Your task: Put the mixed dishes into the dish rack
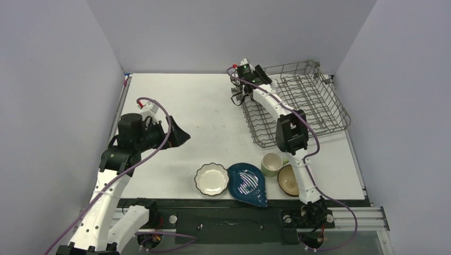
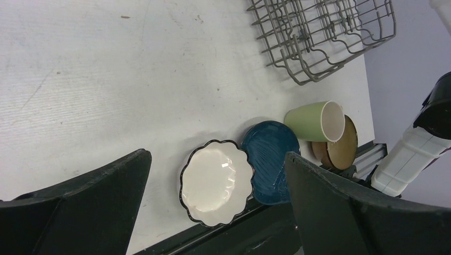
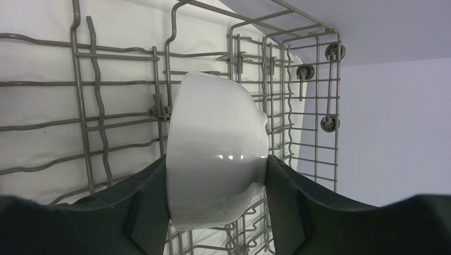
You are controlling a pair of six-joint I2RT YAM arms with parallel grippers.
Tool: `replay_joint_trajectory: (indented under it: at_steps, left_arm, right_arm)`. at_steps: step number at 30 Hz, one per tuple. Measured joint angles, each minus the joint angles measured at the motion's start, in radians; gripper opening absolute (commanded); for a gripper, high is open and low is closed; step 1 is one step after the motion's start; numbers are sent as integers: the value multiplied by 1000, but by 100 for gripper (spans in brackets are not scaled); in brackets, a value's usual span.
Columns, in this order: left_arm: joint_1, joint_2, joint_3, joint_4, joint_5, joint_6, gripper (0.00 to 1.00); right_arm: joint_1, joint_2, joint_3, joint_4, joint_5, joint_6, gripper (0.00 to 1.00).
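Observation:
My right gripper (image 3: 215,159) is shut on the small white bowl (image 3: 213,143), held on its side over the grey wire dish rack (image 3: 117,106). In the top view this gripper (image 1: 239,96) hangs at the rack's (image 1: 314,101) far left corner. Near the table's front edge lie the white scalloped plate (image 1: 211,179), the dark blue leaf-shaped dish (image 1: 248,183), the pale green mug (image 1: 272,164) standing upright and the brown bowl (image 1: 289,180). My left gripper (image 1: 183,138) is open and empty, above the table left of them. Its wrist view shows the plate (image 2: 215,183), blue dish (image 2: 268,159), mug (image 2: 314,119) and brown bowl (image 2: 340,149).
The right arm (image 1: 290,133) stretches over the rack's near left side and above the mug and brown bowl. Grey walls close in the table on the left, back and right. A black rail (image 1: 228,212) runs along the front edge.

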Motion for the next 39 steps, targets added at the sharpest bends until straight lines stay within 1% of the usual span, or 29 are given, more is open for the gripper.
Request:
replay_joint_trajectory:
  at_steps: [12,17,22,26,29,35,38,39]
  left_arm:
    - [0,-2,-6,0,7,0,96]
    - [0,-2,-6,1,7,0,96]
    - [0,-2,-16,3,7,0,96]
    - [0,-1,-24,2,8,0,96]
    - [0,0,-30,9,11,0,96]
    - [0,8,-43,10,21,0,96]
    - [0,9,-43,11,27,0,96]
    - [0,10,-43,11,29,0,96]
  right_arm:
    - [42,52,19,45,-31,-34,0]
    - [53,52,19,55,-47,-47,9]
    - [48,52,19,59,-61,-50,12]
    - [42,53,19,62,-71,-51,19]
    - [38,54,19,68,-79,-52,21]
    - [36,80,29,83,-87,-55,32]
    - [35,85,29,87,-86,-61,40]
    - [34,85,31,87,-87,-60,42]
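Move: The right hand already grips the small white bowl over the far-left part of the dish rack; the slot it is taken to, among the wires near that corner, lies about 4 cm left, 2 cm ahead and some 6 cm below. The rack's left rail runs roughly 12 cm to the left, level with the hand, and the far rim about 12 cm straight ahead. From the left hand the slot is some 36 cm ahead, 34 cm right and 18 cm lower. The right hand carries the white bowl about 4 cm left towards the rack's left rail, sinking some 2 cm on the way as the wrist turns a little counter-clockwise, 5 to 10 degrees. Its leftward travel then stops and it eases a centimetre or so forward and a bit more than that down between the wires, the fingers keeping their hold on the bowl; whether the bowl bears on the wires can't be seen. ##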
